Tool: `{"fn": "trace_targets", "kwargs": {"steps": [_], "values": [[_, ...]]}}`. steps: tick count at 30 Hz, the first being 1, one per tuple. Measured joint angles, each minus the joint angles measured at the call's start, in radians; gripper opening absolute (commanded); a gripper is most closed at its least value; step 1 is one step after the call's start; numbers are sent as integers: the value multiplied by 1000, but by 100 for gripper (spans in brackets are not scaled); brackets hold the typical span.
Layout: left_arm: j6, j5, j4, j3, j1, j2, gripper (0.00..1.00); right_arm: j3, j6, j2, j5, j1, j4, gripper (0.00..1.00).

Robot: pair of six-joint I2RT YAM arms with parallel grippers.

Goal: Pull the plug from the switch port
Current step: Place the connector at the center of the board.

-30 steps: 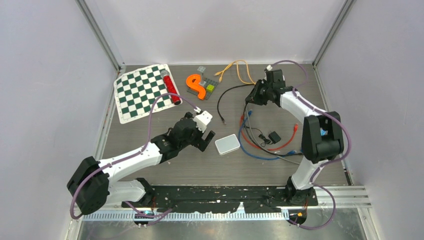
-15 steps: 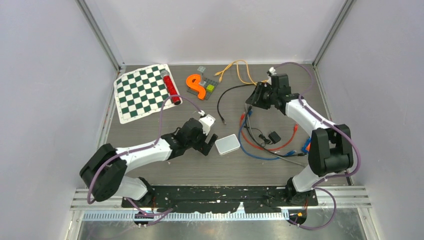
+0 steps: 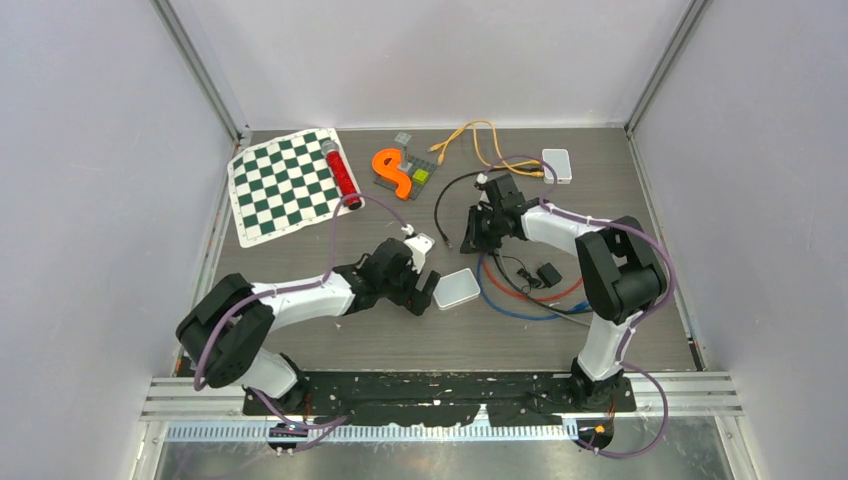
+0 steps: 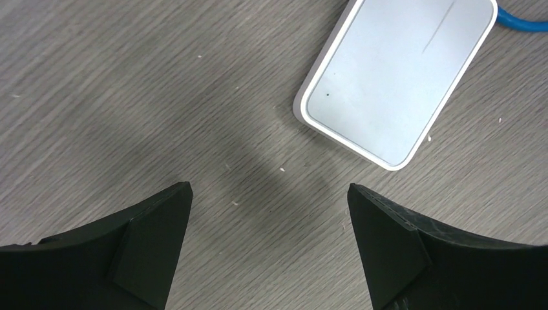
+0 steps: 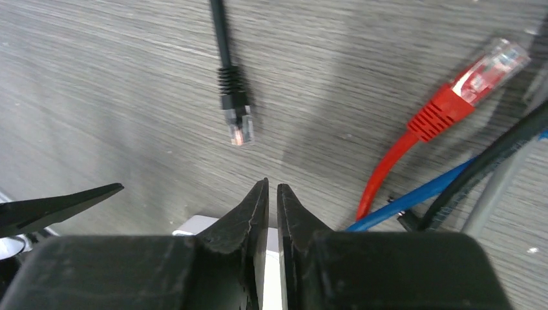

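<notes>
The switch [image 3: 458, 288] is a flat white box lying mid-table; in the left wrist view the switch [image 4: 394, 77] fills the upper right. A blue cable [image 4: 523, 22] reaches its far corner and runs on past it. My left gripper [image 3: 422, 293] sits just left of the switch, and in its own view the left gripper [image 4: 268, 187] is open over bare table. My right gripper [image 3: 472, 238] hovers beyond the switch; seen from its wrist, the right gripper [image 5: 272, 184] is shut with nothing between its fingers. A loose black plug [image 5: 236, 123] and a loose red plug [image 5: 491, 64] lie ahead of it.
A second white box [image 3: 556, 165] lies at the back right. Red, blue and black cables [image 3: 520, 290] tangle right of the switch beside a black adapter [image 3: 549, 273]. A chessboard mat [image 3: 285, 183], red cylinder [image 3: 340, 172], orange piece [image 3: 392, 170] and orange cable [image 3: 480, 135] sit further back.
My right gripper has swung from the back right toward the middle, leaving a white box behind, and its jaws opened then shut. The left gripper has come down beside the switch.
</notes>
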Motion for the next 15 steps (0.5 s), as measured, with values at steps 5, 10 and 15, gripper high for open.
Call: {"fn": "trace_targets", "kwargs": {"steps": [5, 10, 15], "values": [[-13, 49, 1, 29, 1, 65, 93, -23, -5, 8, 62, -6, -4, 16], [-11, 94, 1, 108, 3, 133, 92, -84, -18, -18, 107, -49, -3, 16], [-1, 152, -2, 211, 4, 227, 90, -148, -27, -76, 134, -122, -1, 16]]}}
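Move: The white switch lies about 7 cm to the right of my open left hand, 1 cm ahead and 2 cm lower; the cable bundle is some 12 cm to that hand's right and 2 cm ahead. From my nearly shut right hand, the near bend of the cable bundle is about 3 cm right, 3 cm back and 3 cm down. The red plug is 4 cm right of that hand and 3 cm ahead, the loose black plug 4 cm left and 1 cm ahead, the switch 2 cm left and 7 cm back. Both my hands sweep to the right. The left, fingers kept wide open, dips about 1 cm, then goes about 5 cm right and a little forward, bringing a finger up against the near edge of the switch to push it along. My right hand sinks some 3 cm with its fingers kept together and sweeps about 8 cm right, shoving the cable bundle along and turning some 10 degrees clockwise. ##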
